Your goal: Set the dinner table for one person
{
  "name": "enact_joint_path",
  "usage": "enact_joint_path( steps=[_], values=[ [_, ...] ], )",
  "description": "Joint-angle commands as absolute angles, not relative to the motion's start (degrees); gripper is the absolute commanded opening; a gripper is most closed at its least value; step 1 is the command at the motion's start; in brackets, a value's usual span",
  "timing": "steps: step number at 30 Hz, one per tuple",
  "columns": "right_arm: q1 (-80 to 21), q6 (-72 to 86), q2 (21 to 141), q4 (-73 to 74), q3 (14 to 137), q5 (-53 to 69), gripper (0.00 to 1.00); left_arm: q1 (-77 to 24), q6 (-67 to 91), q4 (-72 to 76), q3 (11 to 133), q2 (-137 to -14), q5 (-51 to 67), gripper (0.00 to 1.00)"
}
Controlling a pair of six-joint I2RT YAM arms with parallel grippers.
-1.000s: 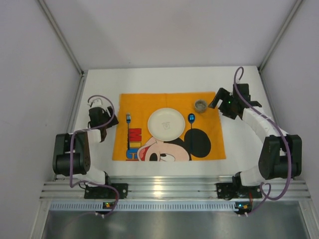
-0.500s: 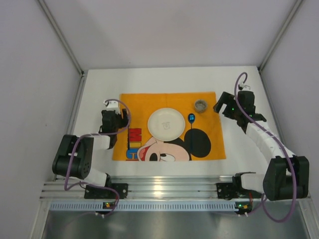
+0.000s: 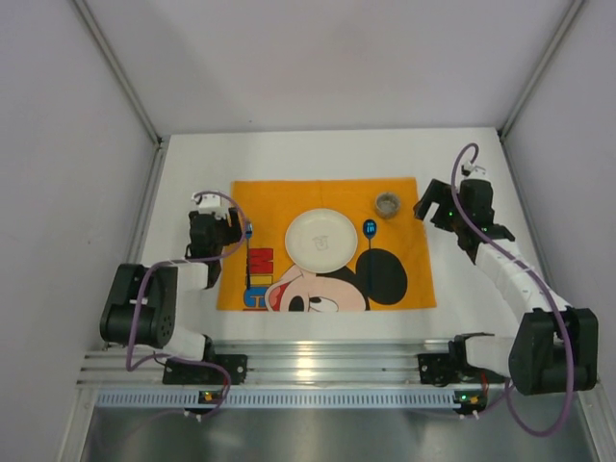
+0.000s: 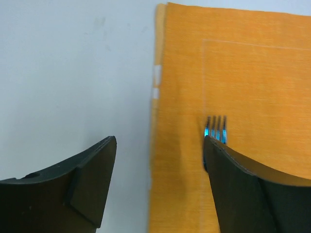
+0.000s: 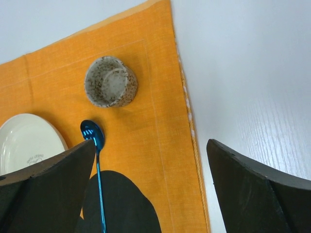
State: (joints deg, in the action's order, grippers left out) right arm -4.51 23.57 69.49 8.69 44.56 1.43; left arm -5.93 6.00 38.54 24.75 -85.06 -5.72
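The dinner table (image 3: 289, 154) carries an orange placemat (image 3: 404, 279) with a white plate (image 3: 320, 240) at its middle. A blue fork (image 3: 248, 231) lies left of the plate and a blue spoon (image 3: 370, 229) right of it. A speckled cup (image 3: 387, 204) stands at the mat's far right. My left gripper (image 3: 225, 231) hovers open over the mat's left edge. In the left wrist view the fork's tines (image 4: 216, 127) peek past its right finger, and nothing is between the jaws. My right gripper (image 3: 428, 204) is open over the mat's right edge, to the right of the cup (image 5: 111, 81) and the spoon (image 5: 95, 138).
Grey walls close in the tabletop on the left, back and right. An aluminium rail (image 3: 327, 366) with both arm bases runs along the near edge. Bare white table (image 5: 243, 73) lies right of the mat and also left of it (image 4: 73, 73).
The left gripper moved slightly right at the mat's left edge beside the fork, its jaws narrowing a little. The right gripper drifted slightly right, away from the cup.
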Motion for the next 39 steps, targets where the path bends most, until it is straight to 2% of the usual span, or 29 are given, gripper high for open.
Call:
enact_joint_path(
  steps=[1, 2, 5, 8, 10, 11, 15, 18, 19, 21, 22, 23, 25, 28, 31, 36, 39],
  values=[
    [-5.1, 22.3, 66.1, 5.7, 44.5, 0.6, 0.97, -3.4, 5.5, 43.5, 24.7, -83.8, -8.6, 0.80],
    [-5.0, 22.2, 65.8, 5.8, 44.1, 0.6, 0.98, -2.1, 6.2, 46.3, 23.5, -83.7, -11.8, 0.92],
    [-5.1, 23.5, 64.7, 5.4, 42.8, 0.4, 0.98, -0.9, 6.5, 43.8, 25.1, -84.7, -5.0, 0.88],
    [-5.1, 24.4, 63.9, 4.7, 41.7, 0.4, 0.98, -1.3, 4.1, 40.6, 26.5, -85.0, -5.1, 0.82],
    [-5.1, 24.3, 63.2, 4.5, 41.4, 0.3, 0.98, -1.5, 2.3, 41.4, 25.3, -84.3, -9.0, 0.84],
    [-5.1, 24.0, 62.8, 4.5, 41.0, 0.3, 0.98, -1.0, 2.5, 45.1, 24.4, -84.2, -10.4, 0.89],
    [-5.1, 23.7, 62.1, 3.3, 39.6, 0.3, 0.98, -0.6, 2.8, 47.1, 26.2, -88.6, -1.5, 0.81],
    [-5.2, 23.0, 62.6, 2.3, 40.0, 0.2, 0.98, -0.4, 2.8, 51.3, 24.5, -89.5, -1.2, 0.84],
    [-5.2, 22.5, 62.7, 1.9, 40.2, -1.2, 0.98, -0.4, 2.6, 50.7, 24.3, -89.1, -1.4, 0.84],
    [-5.2, 22.3, 62.8, 0.3, 40.1, -3.9, 0.98, -1.1, 2.6, 54.7, 21.8, -88.9, -3.5, 0.91],
    [-5.1, 21.5, 63.3, -1.8, 40.1, -4.8, 0.98, -1.3, 2.2, 68.5, 16.6, -91.8, -5.1, 0.92],
    [-5.2, 20.9, 63.5, -3.5, 40.3, -5.6, 0.99, -2.9, 1.3, 73.4, 15.0, -92.3, -7.4, 0.96],
    [-5.2, 18.5, 64.4, -6.1, 40.2, -9.0, 1.00, -3.4, 1.4, 61.3, 17.8, -89.4, -7.0, 0.97],
    [-5.2, 14.3, 65.8, -12.0, 37.5, -15.5, 1.00, -3.3, 1.1, 67.4, 16.7, -91.1, -7.6, 0.99],
    [-5.1, 10.0, 68.6, -16.9, 35.9, -19.7, 1.00, -3.3, 1.5, 66.2, 16.9, -90.6, -7.6, 0.98],
    [-5.2, 12.4, 74.3, -19.2, 33.1, -29.0, 1.00, -3.2, 1.3, 66.4, 16.9, -90.9, -7.6, 0.98],
    [-5.1, 11.0, 76.3, -29.2, 28.0, -32.3, 1.00, -3.2, 1.4, 66.4, 17.0, -90.8, -7.5, 0.98]
  ],
)
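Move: The cup stands about 7 cm ahead of the right hand, 8 cm to its left and some 12 cm below; the spoon's middle lies roughly 6 cm back and 13 cm left of that hand, the plate's about 26 cm left and nearly level with it. From the left hand, the fork's middle is some 7 cm back, 5 cm right and about 6 cm below, the plate's about 25 cm right and 4 cm back. Away from the cup and out over the bare table to its right goes the empty right hand, about 8 cm in all: it first eases back slightly, then swings right, rising a little before sinking to end some 4 cm lower, rolling left side down and turning clockwise. The left hand shifts a few centimetres left of the fork, drifts partly back, opens its fingers fully and tips up about 10 degrees. ##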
